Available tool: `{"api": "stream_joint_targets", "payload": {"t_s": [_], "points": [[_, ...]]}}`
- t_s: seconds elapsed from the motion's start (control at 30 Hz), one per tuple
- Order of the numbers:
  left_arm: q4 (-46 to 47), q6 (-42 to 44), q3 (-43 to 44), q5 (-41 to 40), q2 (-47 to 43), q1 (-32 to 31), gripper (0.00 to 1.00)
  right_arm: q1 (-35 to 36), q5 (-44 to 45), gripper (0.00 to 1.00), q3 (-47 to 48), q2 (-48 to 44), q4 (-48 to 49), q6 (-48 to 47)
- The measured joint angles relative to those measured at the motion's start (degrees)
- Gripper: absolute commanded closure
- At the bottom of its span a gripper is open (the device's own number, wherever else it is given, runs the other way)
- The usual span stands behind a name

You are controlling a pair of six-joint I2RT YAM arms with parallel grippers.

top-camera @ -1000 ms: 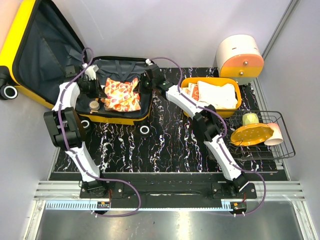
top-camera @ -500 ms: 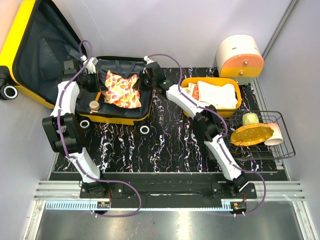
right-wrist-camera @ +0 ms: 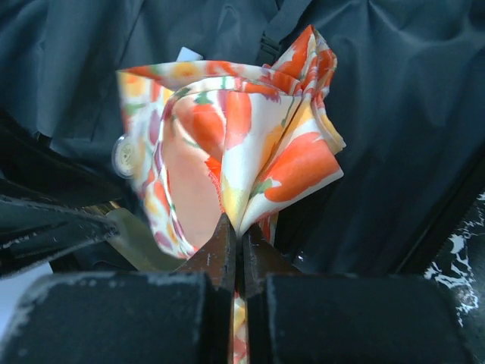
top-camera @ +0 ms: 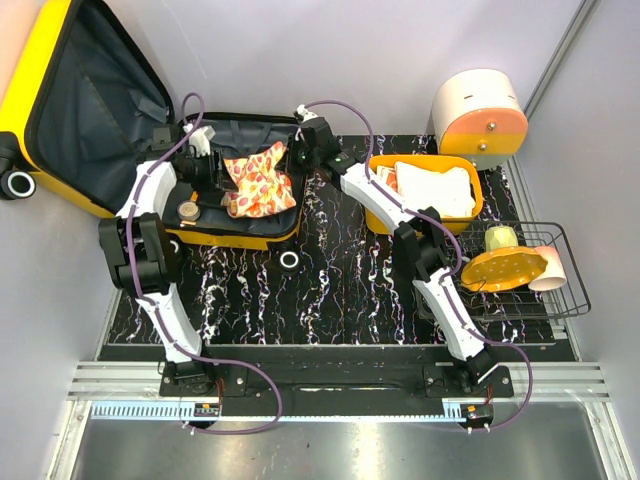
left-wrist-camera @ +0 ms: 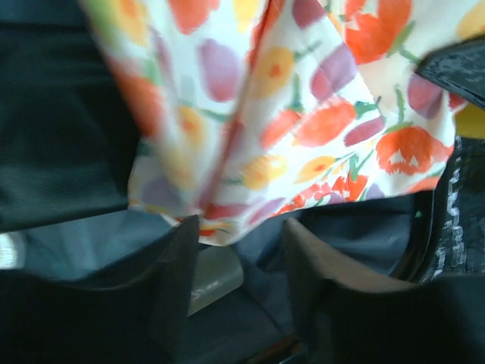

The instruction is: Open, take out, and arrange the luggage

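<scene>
The yellow luggage point(top-camera: 232, 239) lies open on the table, its lid point(top-camera: 90, 100) propped up at the back left, with dark grey lining inside. A floral cloth point(top-camera: 258, 180) in orange, yellow and purple hangs bunched above the lining. My right gripper point(right-wrist-camera: 239, 227) is shut on a fold of the floral cloth point(right-wrist-camera: 227, 144) and holds it up over the lining point(right-wrist-camera: 394, 114). My left gripper point(left-wrist-camera: 239, 243) stands open just under the cloth's point(left-wrist-camera: 303, 114) lower edge, which brushes the left fingertip point(left-wrist-camera: 182, 243). From above, the left gripper point(top-camera: 212, 170) sits at the cloth's left side.
A small round tin point(top-camera: 188, 210) lies in the luggage's near-left corner. A yellow basket point(top-camera: 376, 218) of white cloths stands to the right. Further right is a wire rack point(top-camera: 560, 290) with an orange plate and cups. A white and orange drum cabinet point(top-camera: 480, 110) is at the back right.
My left gripper has opened and let go of the floral cloth. The cloth has shifted right and up, bunched in the right gripper. Both wrists have moved slightly right.
</scene>
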Motion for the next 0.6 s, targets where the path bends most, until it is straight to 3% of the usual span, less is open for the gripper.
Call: {"api": "stream_joint_targets", "payload": {"t_s": [0.07,0.1,0.47,0.6], "points": [[0.0,-0.6,-0.2,-0.1,1.6,-0.3,0.31,-0.1,0.5,1.0,0.0,0.0,-0.8,-0.2],[0.2,-1.2,-0.5,-0.2,2.3,-0.3,0.18,-0.2,0.8,1.0,0.0,0.0,-1.0,-0.4],[4.5,-7.3,-5.4,-1.5,4.7,1.6,0.15,-0.2,3.4,1.0,-0.5,0.0,-2.4,-2.7],[5.4,-9.1,-5.4,-1.1,7.2,1.4,0.19,-0.4,4.0,1.0,-0.5,0.0,-2.6,-3.1]]}}
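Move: The floral cloth's loose near-left corner is some 8 cm below the left fingertips, hardly ahead or to a side. A grey tube lies about 4 cm to that hand's left, 2 cm nearer and 10 cm below, with the round tin some 10 cm left, 3 cm back and equally low. From the right hand, which already pinches the cloth's far right part, the loose corner lies roughly 10 cm back, 13 cm left and 9 cm below. The floral cloth's loose corner is followed down into the open case by the left hand, which sinks about 8 cm almost straight, its fingers spreading from partly to widely open on either side of the cloth and its wrist tipping further down, some 15 degrees. The right hand keeps its pinch and eases a couple of centimetres to the right and down. ##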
